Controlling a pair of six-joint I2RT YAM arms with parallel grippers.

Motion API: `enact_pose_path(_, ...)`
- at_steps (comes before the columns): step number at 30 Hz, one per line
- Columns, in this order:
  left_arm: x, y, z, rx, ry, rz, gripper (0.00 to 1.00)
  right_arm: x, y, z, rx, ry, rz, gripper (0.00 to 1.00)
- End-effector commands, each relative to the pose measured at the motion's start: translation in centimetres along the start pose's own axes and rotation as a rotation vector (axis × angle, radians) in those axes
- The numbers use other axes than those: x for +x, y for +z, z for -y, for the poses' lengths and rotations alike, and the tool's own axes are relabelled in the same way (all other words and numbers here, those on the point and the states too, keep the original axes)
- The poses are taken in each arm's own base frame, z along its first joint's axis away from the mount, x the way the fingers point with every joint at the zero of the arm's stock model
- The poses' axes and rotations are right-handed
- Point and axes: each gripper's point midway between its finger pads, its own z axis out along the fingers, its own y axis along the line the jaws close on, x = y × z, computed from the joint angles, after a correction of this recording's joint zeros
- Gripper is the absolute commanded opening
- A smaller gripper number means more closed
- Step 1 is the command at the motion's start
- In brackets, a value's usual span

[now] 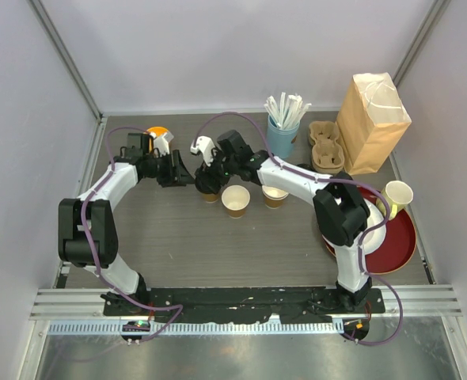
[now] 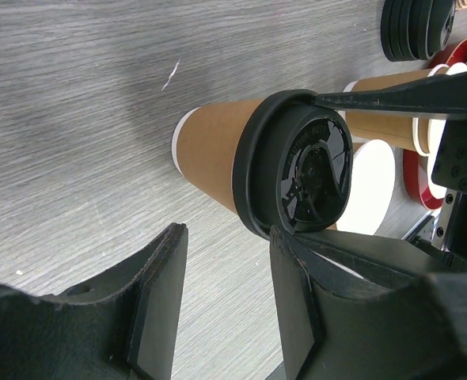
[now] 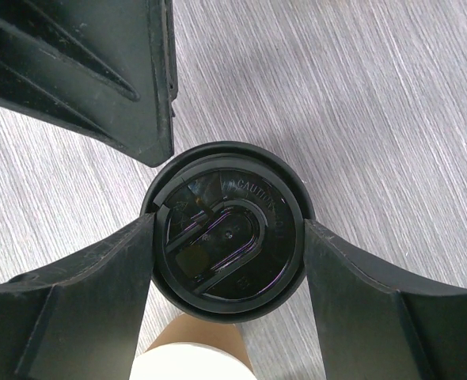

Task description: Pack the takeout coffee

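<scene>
A kraft-brown coffee cup (image 2: 210,154) with a black lid (image 3: 225,241) stands on the table, mostly hidden under my grippers in the top view (image 1: 210,190). My right gripper (image 3: 227,261) is over it from above, one finger pressed on each side of the lid's rim. My left gripper (image 2: 229,305) is open and empty, level with the cup and just left of it, not touching; it also shows in the top view (image 1: 183,174). An unlidded brown cup (image 1: 236,200) stands to the right. A third brown cup (image 1: 275,195) stands partly under the right arm.
A light-blue cup of straws (image 1: 282,131), a pulp cup carrier (image 1: 325,146) and a brown paper bag (image 1: 372,123) stand at the back right. A red tray (image 1: 404,245) holds white plates and a yellow cup (image 1: 397,195). A stack of black lids (image 2: 415,28) lies nearby.
</scene>
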Motion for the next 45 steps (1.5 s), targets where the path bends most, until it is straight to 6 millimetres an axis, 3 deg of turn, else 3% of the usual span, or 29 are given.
enact_pose_path(1, -1.4, -0.1, 0.3, 0.005, 0.039, 0.028, 0.5, 6.9, 0.7, -1.4, 0.019, 0.051, -0.17, 0.68)
enact_pose_path(7, -1.1, 0.3, -0.1, 0.002, 0.029, 0.015, 0.5, 9.9, 1.6, -2.6, 0.022, 0.087, -0.208, 0.65)
enact_pose_path(12, -0.8, 0.9, -0.3, 0.002, 0.017, 0.0, 0.49, 11.4, 2.2, -2.8, 0.019, 0.099, -0.24, 0.58)
enact_pose_path(22, -0.1, 1.6, 0.0, 0.034, -0.019, -0.032, 0.42, 14.4, 2.1, -3.4, 0.037, 0.127, -0.282, 0.54)
enact_pose_path(28, 1.1, 2.2, -0.9, 0.01, -0.037, -0.062, 0.26, 16.2, 2.0, -3.9, 0.043, 0.131, -0.309, 0.53)
enact_pose_path(37, 3.6, 3.4, -2.5, -0.038, -0.075, -0.139, 0.13, 16.9, 2.0, -4.4, 0.03, 0.143, -0.308, 0.51)
enact_pose_path(44, 2.3, 2.6, -2.2, -0.056, -0.024, -0.095, 0.13, 16.8, 1.7, -4.3, 0.028, 0.152, -0.303, 0.51)
enact_pose_path(45, 2.2, 2.6, -2.1, -0.057, -0.021, -0.093, 0.13, 16.1, 1.6, -4.1, 0.03, 0.149, -0.289, 0.53)
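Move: My right fingers hold the black lid by its two sides on the paper cup, the lid's middle only about 1 cm below the hand point. The next open cup stands some 7 cm to the right of this hand and 4 cm nearer the base; a third cup is about 17 cm right and 3 cm nearer. From my half-open left hand the held lid lies roughly 6 cm to the right, level fore and aft and about 1 cm lower. I keep my right grip on the lid and bear down about 1 cm, rocking that wrist so the fingers lie some 10 degrees flatter and swing slightly clockwise. My left hand first sinks a bit over 1 cm beside the lid, then draws its half-open fingers nearly shut while edging right about as far, bringing the tips against the lid's near-left rim. ##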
